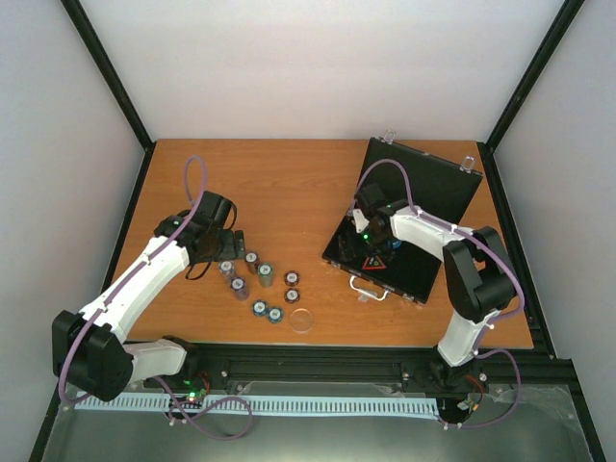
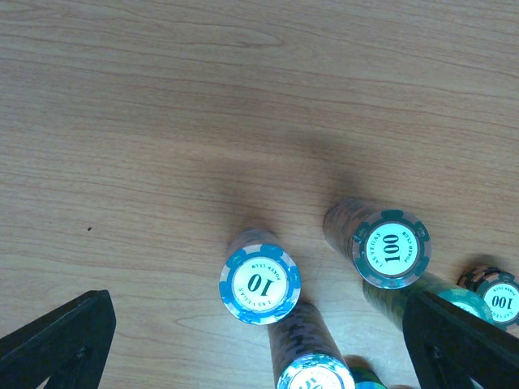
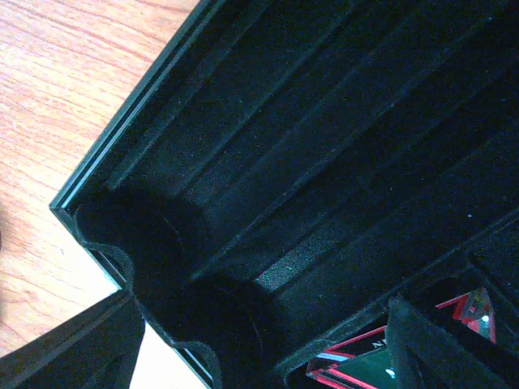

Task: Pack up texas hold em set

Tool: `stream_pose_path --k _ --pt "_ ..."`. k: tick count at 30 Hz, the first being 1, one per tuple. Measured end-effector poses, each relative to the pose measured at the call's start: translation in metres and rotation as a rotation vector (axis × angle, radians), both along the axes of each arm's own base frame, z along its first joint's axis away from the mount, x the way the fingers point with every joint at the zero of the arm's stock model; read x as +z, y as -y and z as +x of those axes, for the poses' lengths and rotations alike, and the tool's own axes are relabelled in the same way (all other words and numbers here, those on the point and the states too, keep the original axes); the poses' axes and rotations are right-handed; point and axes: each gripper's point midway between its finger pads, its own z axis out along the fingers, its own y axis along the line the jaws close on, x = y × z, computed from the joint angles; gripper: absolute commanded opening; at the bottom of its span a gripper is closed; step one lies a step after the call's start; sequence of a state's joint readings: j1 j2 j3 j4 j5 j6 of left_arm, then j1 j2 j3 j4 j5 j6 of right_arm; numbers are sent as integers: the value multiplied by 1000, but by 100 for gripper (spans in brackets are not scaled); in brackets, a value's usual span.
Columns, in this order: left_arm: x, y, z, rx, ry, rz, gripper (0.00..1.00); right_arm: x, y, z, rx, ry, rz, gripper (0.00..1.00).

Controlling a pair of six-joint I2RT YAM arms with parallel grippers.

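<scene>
The black case [image 1: 428,188] of the texas hold em set lies open at the right, silver handle [image 1: 369,289] toward me. A dark triangular token [image 1: 373,262] with red edges [image 3: 377,366] rests in its tray. My right gripper [image 1: 370,231] hovers open over the tray's empty chip grooves [image 3: 324,162], holding nothing. Several short poker chip stacks [image 1: 260,281] stand mid-table. My left gripper [image 1: 224,243] hangs open just above them, a "10" stack [image 2: 259,284] between its fingers [image 2: 61,340] and a "100" stack [image 2: 391,250] beside it. A clear disc [image 1: 302,320] lies near the front edge.
Black frame posts rise at the table's back corners [image 1: 149,144]. A slotted cable rail [image 1: 289,404] runs along the near edge below the arm bases. Bare wood [image 1: 279,183] stretches behind the chips and left of the case.
</scene>
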State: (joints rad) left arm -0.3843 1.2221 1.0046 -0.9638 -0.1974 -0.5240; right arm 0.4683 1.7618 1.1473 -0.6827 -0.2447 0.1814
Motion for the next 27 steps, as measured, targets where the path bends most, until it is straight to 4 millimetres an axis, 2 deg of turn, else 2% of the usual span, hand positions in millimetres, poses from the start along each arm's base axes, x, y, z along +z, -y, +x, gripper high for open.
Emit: stream_pose_path --k 6,11,20,27 --pt "0 0 0 0 0 0 100 -5 7 3 -20 11 -51 84" --pt "-2 0 -1 0 -4 2 100 -23 21 0 -35 -18 -138 84" --pt "-3 0 -1 0 -4 2 100 -22 29 0 -44 -6 -176 84" --pt "-3 0 -1 0 -3 0 100 -24 49 -2 -63 -1 -281 85"
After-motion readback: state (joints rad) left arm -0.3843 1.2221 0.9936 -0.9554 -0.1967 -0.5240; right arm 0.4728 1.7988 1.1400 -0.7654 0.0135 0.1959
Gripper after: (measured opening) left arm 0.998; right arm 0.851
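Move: The All In triangle lies in the open case some 3 cm to the right of the right hand, about 3 cm back and 4 cm below it. The blue button is roughly 8 cm to this hand's right and 2 cm ahead; the case's near-left corner is about 8 cm left and 2 cm back, and the case handle about 10 cm back and 2 cm right. From the left hand the triangle is some 31 cm right, 3 cm back and 13 cm lower. Lower the right gripper about 2.5 cm deeper into the open case while shifting it right, then keep it at that depth and carry on rightward, about 5 cm in all, towards the All In triangle. Roll the wrist some 15 degrees as it goes, so the left-slanting fingers come to point almost straight down. Leave the fingers wide open and let the hand push the case along to the right. ##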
